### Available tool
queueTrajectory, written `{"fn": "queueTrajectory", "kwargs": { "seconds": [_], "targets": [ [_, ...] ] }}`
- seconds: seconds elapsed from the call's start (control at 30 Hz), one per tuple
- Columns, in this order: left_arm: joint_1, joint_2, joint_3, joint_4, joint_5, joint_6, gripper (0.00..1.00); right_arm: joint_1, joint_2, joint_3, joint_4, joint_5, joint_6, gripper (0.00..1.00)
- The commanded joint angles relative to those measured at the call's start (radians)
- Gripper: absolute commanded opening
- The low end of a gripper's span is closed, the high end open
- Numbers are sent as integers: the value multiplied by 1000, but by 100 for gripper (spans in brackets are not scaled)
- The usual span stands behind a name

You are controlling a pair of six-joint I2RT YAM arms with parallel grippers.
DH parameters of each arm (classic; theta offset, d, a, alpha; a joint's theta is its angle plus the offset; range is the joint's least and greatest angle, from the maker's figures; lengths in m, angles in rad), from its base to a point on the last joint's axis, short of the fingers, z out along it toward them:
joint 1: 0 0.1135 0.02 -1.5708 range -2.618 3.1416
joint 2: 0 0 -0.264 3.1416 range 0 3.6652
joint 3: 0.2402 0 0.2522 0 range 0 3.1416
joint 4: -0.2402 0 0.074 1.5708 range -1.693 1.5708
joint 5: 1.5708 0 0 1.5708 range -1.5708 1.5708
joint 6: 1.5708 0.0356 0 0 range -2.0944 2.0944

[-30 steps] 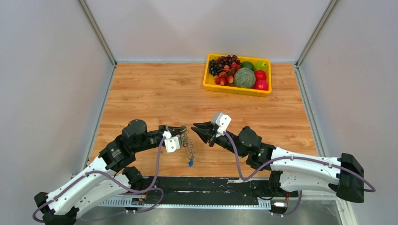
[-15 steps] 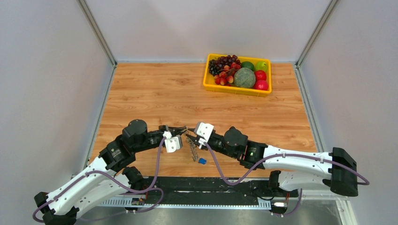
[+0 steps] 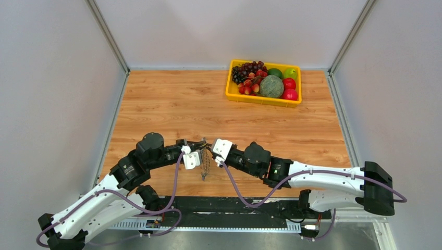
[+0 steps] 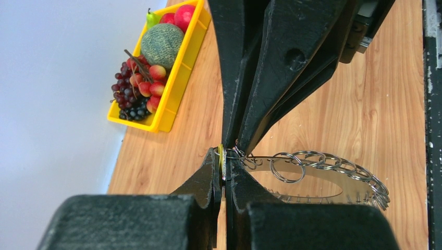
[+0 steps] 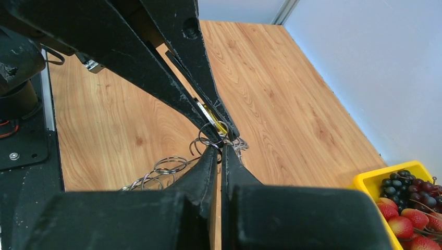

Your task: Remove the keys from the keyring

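The keyring point(image 3: 205, 165) hangs between both grippers above the table's near edge. In the left wrist view it is a flat grey ring point(image 4: 360, 185) fringed with small loops. My left gripper point(image 4: 224, 156) is shut on a yellow key point(image 4: 221, 160), seen edge-on between its pads. My right gripper point(image 5: 219, 149) is shut on a small loop of the keyring point(image 5: 169, 165), tip to tip with the left gripper point(image 3: 200, 147). The right gripper point(image 3: 210, 151) comes in from the right. Other keys are hidden.
A yellow tray point(image 3: 229, 87) of fruit stands at the back right of the wooden table, also in the left wrist view point(image 4: 173, 102) and right wrist view point(image 5: 366, 182). Grey walls enclose the table. The black base rail runs along the near edge.
My right gripper has moved left to the keyring and shut on it. The ring swung; the blue key that hung below it no longer shows. The left gripper has stayed put.
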State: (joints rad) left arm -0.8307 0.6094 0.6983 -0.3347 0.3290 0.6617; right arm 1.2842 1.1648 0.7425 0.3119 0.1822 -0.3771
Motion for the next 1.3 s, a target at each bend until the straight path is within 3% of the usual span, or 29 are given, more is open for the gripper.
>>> {"fn": "queueTrajectory", "kwargs": {
  "seconds": [0.0,0.2,0.37,0.7,0.93,1.27],
  "targets": [
    [-2,-13,15,80,24,21,0,10,-7,35,26,34,4,0],
    [-2,-14,15,80,17,21,0,8,-93,-8,78,23,93,0],
    [-2,-11,14,80,23,21,0,-5,-133,-77,235,17,273,0],
    [-2,-10,12,79,32,22,0,-9,-103,-148,521,68,474,0],
    [-2,-10,11,79,46,23,0,-13,-88,-151,589,47,508,0],
    [-2,-14,15,76,25,22,0,-20,-120,-147,553,30,540,0]
  ]
}}
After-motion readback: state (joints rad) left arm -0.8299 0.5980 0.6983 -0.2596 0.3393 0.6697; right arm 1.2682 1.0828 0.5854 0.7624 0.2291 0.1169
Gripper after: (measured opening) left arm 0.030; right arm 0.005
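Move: The yellow key is already pinched in the left fingertips, right at that hand's point; from the right hand it is some 2 cm to the left, 1 cm ahead and about level. The small ring beside it is already between the closed right fingertips, roughly 2 cm right of the left hand and 1 cm back. The big metal keyring disc has its middle about 6 cm back from the left hand, 4 cm below, and straight below-back in line sideways. Up and away from the left fingertips goes the right hand, about 6 cm, easing a centimetre or so back and to its right early on, while the wrist rolls some 35–40 degrees so its fingers tip up. Its tips stay shut on the small ring, drawing it upward; the left hand keeps its pinch on the yellow key and rises about 2 cm. ##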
